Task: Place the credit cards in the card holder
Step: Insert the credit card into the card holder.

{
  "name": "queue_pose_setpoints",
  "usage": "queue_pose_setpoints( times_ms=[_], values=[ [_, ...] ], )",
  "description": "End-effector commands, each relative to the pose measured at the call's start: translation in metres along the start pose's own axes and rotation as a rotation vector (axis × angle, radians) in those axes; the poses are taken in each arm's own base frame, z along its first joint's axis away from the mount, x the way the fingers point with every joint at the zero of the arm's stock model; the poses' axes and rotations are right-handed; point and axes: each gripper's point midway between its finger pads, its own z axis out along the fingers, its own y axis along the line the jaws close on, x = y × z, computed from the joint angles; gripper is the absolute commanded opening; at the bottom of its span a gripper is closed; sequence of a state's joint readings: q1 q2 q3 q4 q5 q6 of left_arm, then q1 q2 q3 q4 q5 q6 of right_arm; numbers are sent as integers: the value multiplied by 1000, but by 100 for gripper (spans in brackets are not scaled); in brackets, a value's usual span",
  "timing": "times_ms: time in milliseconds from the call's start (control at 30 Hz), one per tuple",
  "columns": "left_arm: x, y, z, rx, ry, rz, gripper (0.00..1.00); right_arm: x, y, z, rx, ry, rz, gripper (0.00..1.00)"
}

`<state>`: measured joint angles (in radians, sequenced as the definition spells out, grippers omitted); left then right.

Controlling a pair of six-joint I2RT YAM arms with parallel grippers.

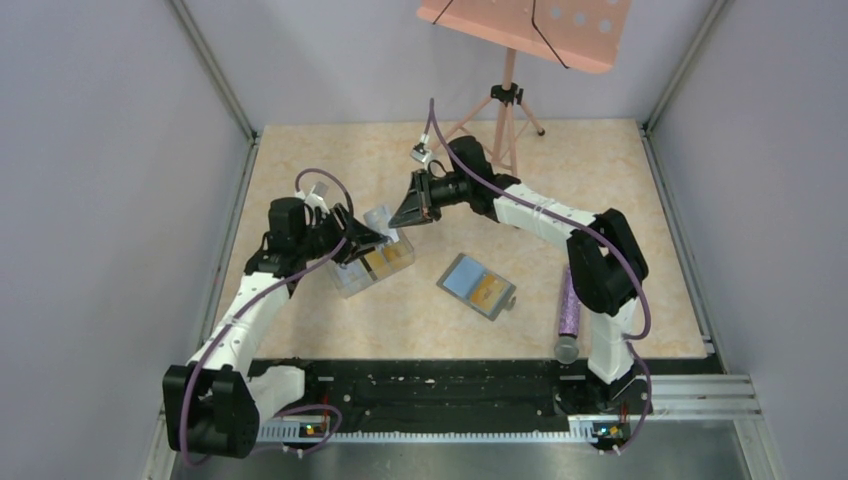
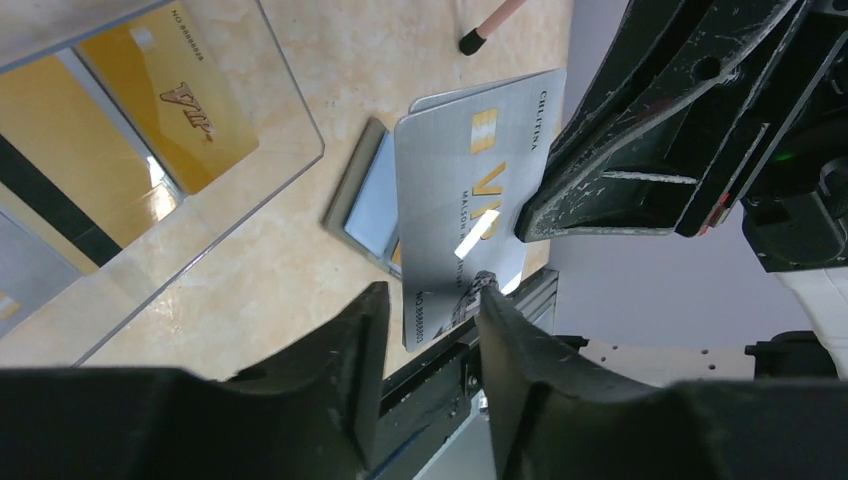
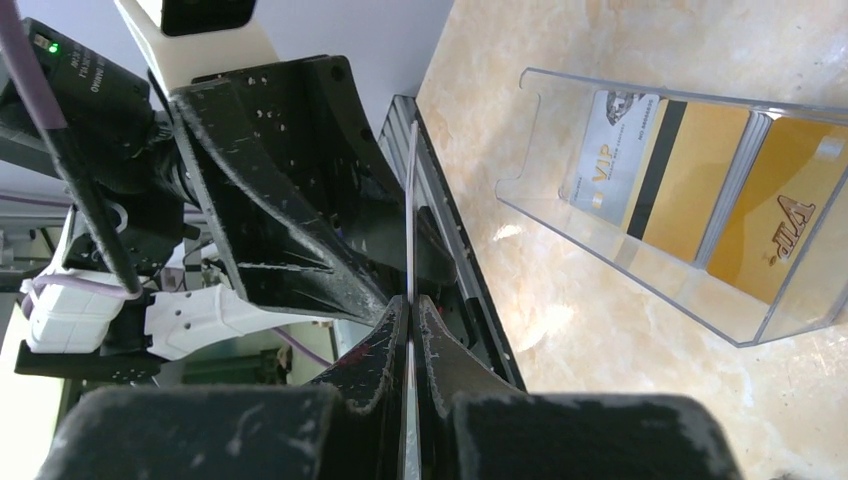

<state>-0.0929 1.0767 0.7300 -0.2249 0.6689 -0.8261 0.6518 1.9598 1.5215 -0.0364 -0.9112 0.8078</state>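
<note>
My right gripper [image 1: 407, 214] [image 3: 411, 300] is shut on a silver credit card [image 2: 470, 190] [image 3: 411, 210], held upright above the table and seen edge-on in the right wrist view. My left gripper [image 1: 376, 238] [image 2: 430, 295] is open; the card's lower end hangs between its fingertips, against the right finger [image 2: 492, 300]. The card holder [image 1: 477, 285] [image 2: 362, 190] lies open on the table, a blue and an orange card showing in it. More gold and silver cards [image 3: 700, 170] [image 2: 165, 90] stand in the clear box [image 1: 372, 262].
A pink music stand [image 1: 520, 30] on a tripod stands at the back. A purple cylinder [image 1: 569, 310] lies by the right arm's base. The black rail [image 1: 450, 385] runs along the near edge. Grey walls close in both sides.
</note>
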Motion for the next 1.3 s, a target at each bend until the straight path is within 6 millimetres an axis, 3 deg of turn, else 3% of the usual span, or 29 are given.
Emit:
queue_pose_setpoints(
  times_ms=[0, 133, 400, 1267],
  values=[
    [-6, -17, 1, 88, -8, 17, 40, -15, 29, -2, -61, -39, -79, 0],
    [-1, -12, 2, 78, 11, 4, 33, -16, 29, -1, -63, -45, -80, 0],
    [3, 1, 1, 14, 22, 0, 0, -16, 24, -3, -47, -53, -81, 0],
    [-1, 42, -17, -257, -63, 7, 0, -26, 10, -14, -7, -96, -77, 0]
  ],
)
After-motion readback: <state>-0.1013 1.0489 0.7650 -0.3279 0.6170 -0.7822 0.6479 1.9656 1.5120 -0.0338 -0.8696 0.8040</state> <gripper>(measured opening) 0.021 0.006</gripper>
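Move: The silver card, already pinched by the right gripper at its right-hand edge, has its middle about 3 cm ahead of the left fingers and 1 cm to their left, at nearly their height. The clear card box stands some 15 cm below, 4 cm ahead and 4 cm left of the left hand; the open card holder lies about 17 cm below, level with it and 19 cm to the right. From the right hand, the card's middle is about 2 cm left and 1 cm ahead. Close the half-open left fingers until they pinch the near end of the silver card, keeping that hand almost in place. Once shut, ease it about 1 cm to the left with a slight roll, never loosening. Keep the right gripper shut on the card's edge while it shifts roughly 1 cm forward and slightly down. ##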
